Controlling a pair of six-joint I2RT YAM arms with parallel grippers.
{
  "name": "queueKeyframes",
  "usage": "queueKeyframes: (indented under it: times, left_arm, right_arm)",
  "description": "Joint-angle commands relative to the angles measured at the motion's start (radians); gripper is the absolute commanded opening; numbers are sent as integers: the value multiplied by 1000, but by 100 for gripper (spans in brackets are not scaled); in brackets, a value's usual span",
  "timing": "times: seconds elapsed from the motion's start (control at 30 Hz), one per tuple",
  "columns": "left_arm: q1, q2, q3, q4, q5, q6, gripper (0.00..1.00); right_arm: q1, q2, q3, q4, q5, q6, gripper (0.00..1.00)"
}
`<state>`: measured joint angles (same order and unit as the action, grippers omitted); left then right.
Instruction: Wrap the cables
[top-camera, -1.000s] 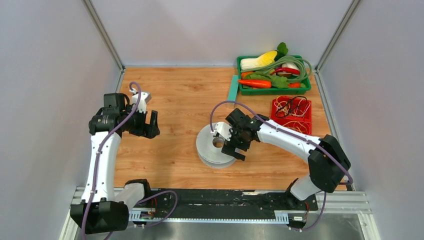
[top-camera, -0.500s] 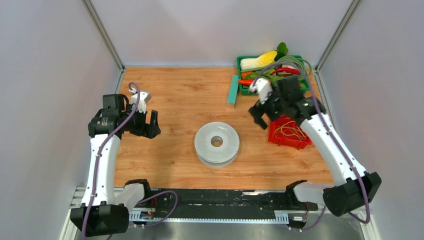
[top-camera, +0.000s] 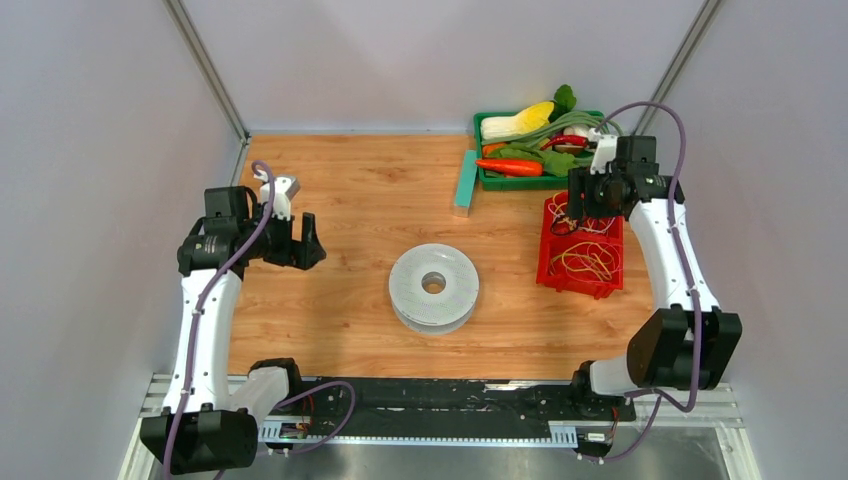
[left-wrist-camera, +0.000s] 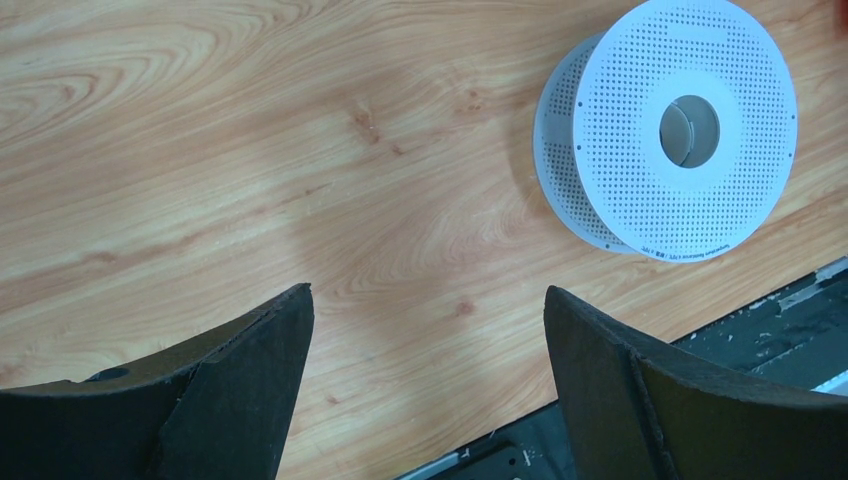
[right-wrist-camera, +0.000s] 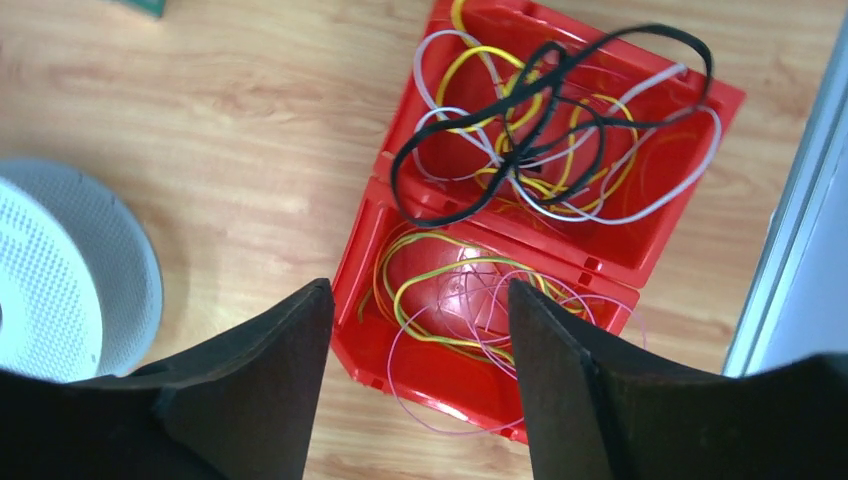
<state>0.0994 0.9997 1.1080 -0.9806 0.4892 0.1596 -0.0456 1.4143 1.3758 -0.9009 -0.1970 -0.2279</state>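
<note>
The black cable (right-wrist-camera: 545, 110) lies in loose loops in the far compartment of a red bin (right-wrist-camera: 430, 375), tangled with thin white, yellow and pink wires; in the top view it shows as a dark tangle (top-camera: 590, 213). A white perforated spool (top-camera: 434, 288) lies flat mid-table and also shows in the left wrist view (left-wrist-camera: 680, 125) and the right wrist view (right-wrist-camera: 60, 280). My right gripper (right-wrist-camera: 420, 290) hovers over the red bin (top-camera: 580, 280), open and empty. My left gripper (left-wrist-camera: 428, 300) is open and empty over bare wood, left of the spool.
A green tray (top-camera: 545, 183) with toy vegetables and a bundle of long green beans stands at the back right. A teal block (top-camera: 465, 182) lies beside it. Grey walls close in left, right and back. A black rail runs along the near edge.
My right arm has swung from the spool to the right and back, and now hangs over the red bin. My left gripper has barely shifted.
</note>
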Motion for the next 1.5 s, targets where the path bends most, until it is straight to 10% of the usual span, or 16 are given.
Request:
queueKeyframes:
  times: [0.0,1.47]
  left_arm:
    - [-4,-26,0,66,17,-58,93]
    - [-3,-23,-57,161,9,-118,93]
  right_arm:
    - [-30,11,-47,187,71,222,65]
    - [-131,327,-46,479,34,556,49]
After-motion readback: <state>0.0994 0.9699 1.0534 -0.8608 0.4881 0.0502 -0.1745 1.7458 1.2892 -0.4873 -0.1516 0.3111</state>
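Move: The black cable lies in the far red tray, about 9 cm ahead of the right hand, 5 cm to its right and 14 cm below. At that low level, the near red tray is some 2 cm back and 8 cm right of the hand, the vegetable crate 25 cm ahead and 1 cm right, and the spool 6 cm back and 25 cm left. From the left hand, the cable is roughly 19 cm ahead and 55 cm right. Towards the black cable in the far red tray, the right hand sinks about 10 cm while reaching 8 cm forward and drifting some 5 cm right, then all but hovers low over it. On the way the wrist turns clockwise about 35 degrees and the fingers close part-way, staying open astride a strand; contact can't be made out. ##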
